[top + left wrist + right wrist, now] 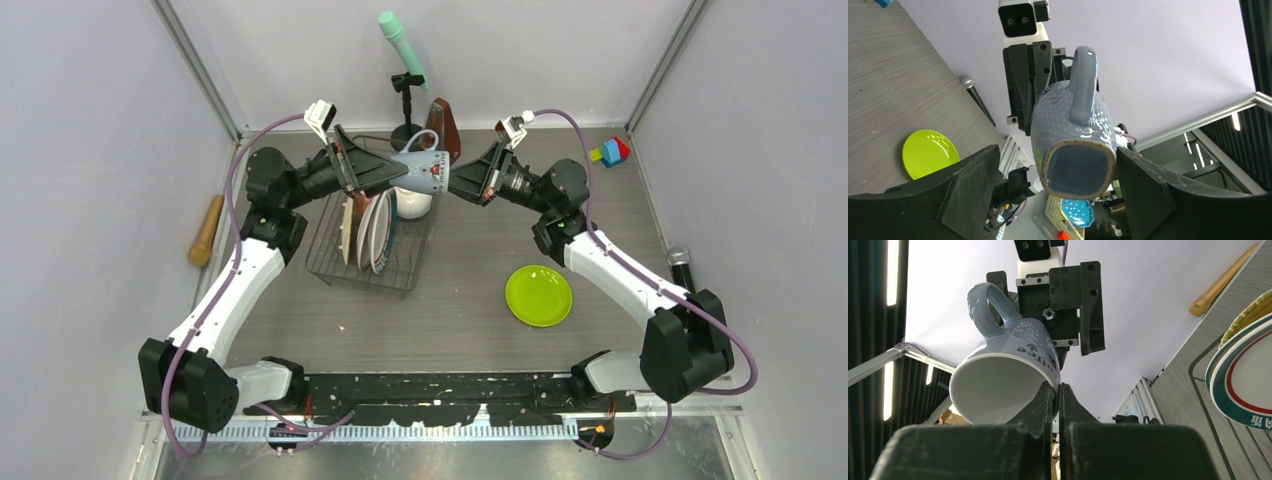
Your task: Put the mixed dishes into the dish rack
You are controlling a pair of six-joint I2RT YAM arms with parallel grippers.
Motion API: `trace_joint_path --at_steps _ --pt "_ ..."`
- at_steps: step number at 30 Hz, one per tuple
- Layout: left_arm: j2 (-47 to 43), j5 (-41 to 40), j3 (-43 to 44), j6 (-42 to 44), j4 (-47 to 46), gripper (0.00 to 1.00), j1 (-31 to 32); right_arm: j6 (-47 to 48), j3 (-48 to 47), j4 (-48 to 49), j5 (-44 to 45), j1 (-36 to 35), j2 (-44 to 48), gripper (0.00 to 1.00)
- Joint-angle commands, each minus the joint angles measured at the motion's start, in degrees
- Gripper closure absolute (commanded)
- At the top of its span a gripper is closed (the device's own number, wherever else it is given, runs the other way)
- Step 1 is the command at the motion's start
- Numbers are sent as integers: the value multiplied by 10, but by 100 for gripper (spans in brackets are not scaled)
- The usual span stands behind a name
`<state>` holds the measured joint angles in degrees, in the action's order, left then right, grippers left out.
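A blue-grey mug (425, 172) hangs on its side above the far end of the dish rack (330, 268). My right gripper (455, 185) is shut on its rim (1048, 382), one finger inside the white interior. My left gripper (388, 166) is open around the mug's base (1078, 172); its right finger (1143, 190) is at the mug's side, and a gap shows at the left finger (973, 185). White plates with red-green rims (378, 230) and a tan woven plate (347, 225) stand in the rack, with a white bowl (412, 204) at its far end. A lime-green plate (539, 295) lies on the table.
A brown metronome (446, 126) and a mint microphone on a stand (402, 45) stand behind the rack. Toy blocks (610, 152) sit at the far right. A wooden handle (207, 230) lies by the left wall, and a black microphone (680, 262) by the right arm.
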<state>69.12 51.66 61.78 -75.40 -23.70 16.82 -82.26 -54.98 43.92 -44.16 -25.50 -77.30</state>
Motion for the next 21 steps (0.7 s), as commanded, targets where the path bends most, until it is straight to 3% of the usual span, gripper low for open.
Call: trace_joint_path --at_steps 1,8,15,18,21 --pt "2 10 15 -18 -40 15 1 27 -39 13 0 -11 0 100" --pt "0 25 7 -18 -41 10 1 23 -50 16 5 -15 -17 100" --pt "-1 36 5 -18 -40 21 1 16 -53 23 8 -17 -29 100" --pt "-1 44 4 -14 -39 36 2 15 -52 25 8 -19 -30 100" --pt "-3 50 12 9 -19 65 2 16 -53 23 6 -21 -32 98"
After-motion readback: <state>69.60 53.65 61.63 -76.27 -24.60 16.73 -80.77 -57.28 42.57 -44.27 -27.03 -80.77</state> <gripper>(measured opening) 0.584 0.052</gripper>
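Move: The blue-grey mug, pinched at its rim by the right fingers, has its middle about 5 cm left of the right hand, 1 cm ahead and some 3 cm above. From the open left hand the mug's middle is about 4 cm right, level fore-and-aft and about 1 cm above. Roughly 30 cm below the left hand, the racked plates stand some 6 cm ahead and 6 cm left, and the white bowl about 13 cm ahead and 1 cm right. The mug, base first, is fed about 1.5 cm left and slightly down, deeper between the left fingers, by the right hand, which edges a little forward, rises slightly at the end and keeps its shut pinch on the rim. The left hand stays in place, pointing right, waits open, then closes by roughly a third until its fingers meet the mug's two sides. ##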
